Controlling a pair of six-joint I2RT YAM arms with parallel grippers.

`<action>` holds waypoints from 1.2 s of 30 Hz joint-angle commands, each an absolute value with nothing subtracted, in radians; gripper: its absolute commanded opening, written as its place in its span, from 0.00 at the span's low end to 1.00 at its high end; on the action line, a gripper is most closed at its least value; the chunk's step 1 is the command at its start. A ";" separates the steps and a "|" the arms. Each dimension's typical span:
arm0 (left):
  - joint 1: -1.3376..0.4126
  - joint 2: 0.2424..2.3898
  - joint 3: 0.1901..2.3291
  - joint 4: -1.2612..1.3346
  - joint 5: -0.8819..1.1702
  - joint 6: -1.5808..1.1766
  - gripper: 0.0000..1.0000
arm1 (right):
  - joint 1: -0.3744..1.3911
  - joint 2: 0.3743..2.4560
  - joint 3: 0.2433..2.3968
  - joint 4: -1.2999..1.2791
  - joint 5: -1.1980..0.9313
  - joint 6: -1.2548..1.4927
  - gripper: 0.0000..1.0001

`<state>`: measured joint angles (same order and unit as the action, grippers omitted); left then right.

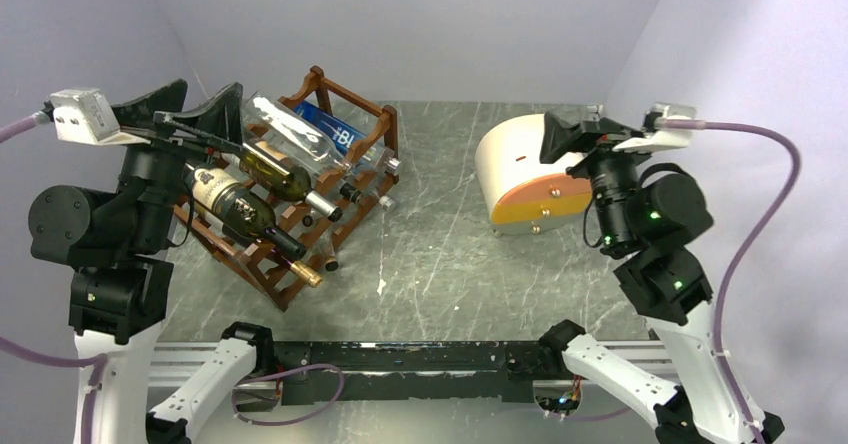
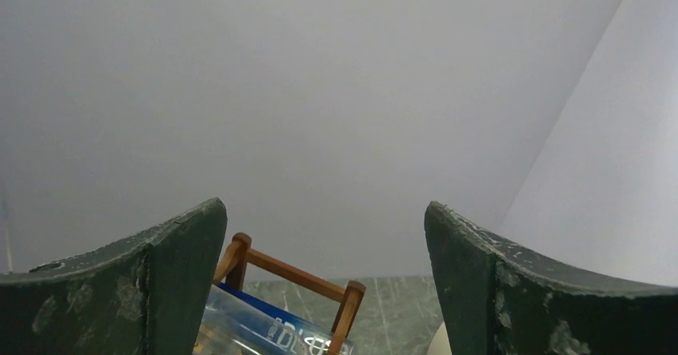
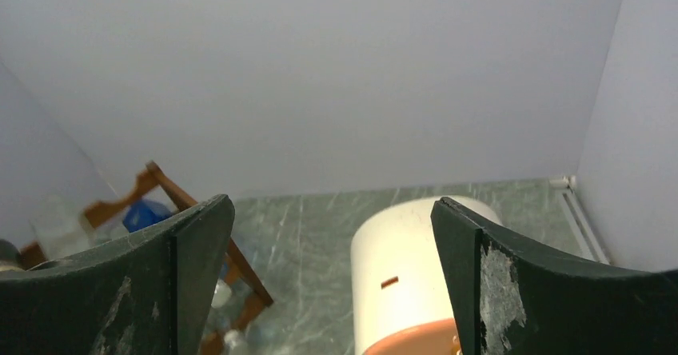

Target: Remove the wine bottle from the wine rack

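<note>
The reddish-brown wine rack [image 1: 352, 97] stands at the left of the table, turned at an angle. Two dark green wine bottles lie in it, necks pointing toward the front right: one with a cream label [image 1: 238, 207] and one higher up [image 1: 284, 173]. My left gripper [image 1: 214, 86] hovers open above the rack's left end and touches nothing. In the left wrist view, that gripper [image 2: 324, 211] frames the rack's far rail [image 2: 296, 275]. My right gripper [image 1: 560, 134] is open and empty at the right, well away from the rack. In the right wrist view, this gripper [image 3: 332, 207] shows the rack [image 3: 164, 187] at the left.
Clear plastic bottles, one with a blue label [image 1: 335, 134], lie in the rack's upper tiers, and one shows in the left wrist view [image 2: 256, 323]. A cream-and-orange round-topped chest of drawers stands upright under my right gripper. The table [image 1: 450, 254] is grey-green marble, with walls close on three sides.
</note>
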<state>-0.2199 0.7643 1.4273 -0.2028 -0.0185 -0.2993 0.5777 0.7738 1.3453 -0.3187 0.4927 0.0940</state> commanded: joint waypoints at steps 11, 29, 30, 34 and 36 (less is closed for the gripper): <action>-0.126 0.727 1.320 -0.328 -0.020 -0.388 0.94 | 0.572 0.752 0.994 -0.257 0.520 0.278 1.00; -0.081 0.833 1.328 -0.571 0.138 -0.384 0.93 | 0.567 0.853 0.931 -0.288 0.075 0.362 1.00; -0.080 0.844 1.337 -0.597 0.137 -0.383 0.93 | 0.567 0.873 0.945 -0.290 0.038 0.356 1.00; -0.079 0.907 1.399 -0.723 0.120 -0.344 0.93 | 0.565 0.947 0.971 -0.258 -0.098 0.348 1.00; -0.078 0.938 1.431 -0.776 0.110 -0.335 0.93 | 0.567 0.995 0.995 -0.252 -0.157 0.335 1.00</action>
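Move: The silver-capped wine bottle's middle lies about 8 cm ahead of the left hand, 4 cm to its left and 28 cm below. From this hand, the clear bottle is some 15 cm ahead, 1 cm left and 26 cm below, and the dark labelled bottle 2 cm ahead, 12 cm left and 28 cm below. From the right hand, the wine bottle is roughly 6 cm ahead, 55 cm left and 21 cm down; the white bin is 10 cm ahead, 5 cm right and 38 cm below. Down towards the silver-capped wine bottle on the rack goes the left hand, sinking about 16 cm while easing forward and tipping its open fingers down some 35 degrees. The right hand also drops, by about 22 cm, then swings left towards the rack, away from the bin, tipping down and turning counter-clockwise with fingers wide open. ##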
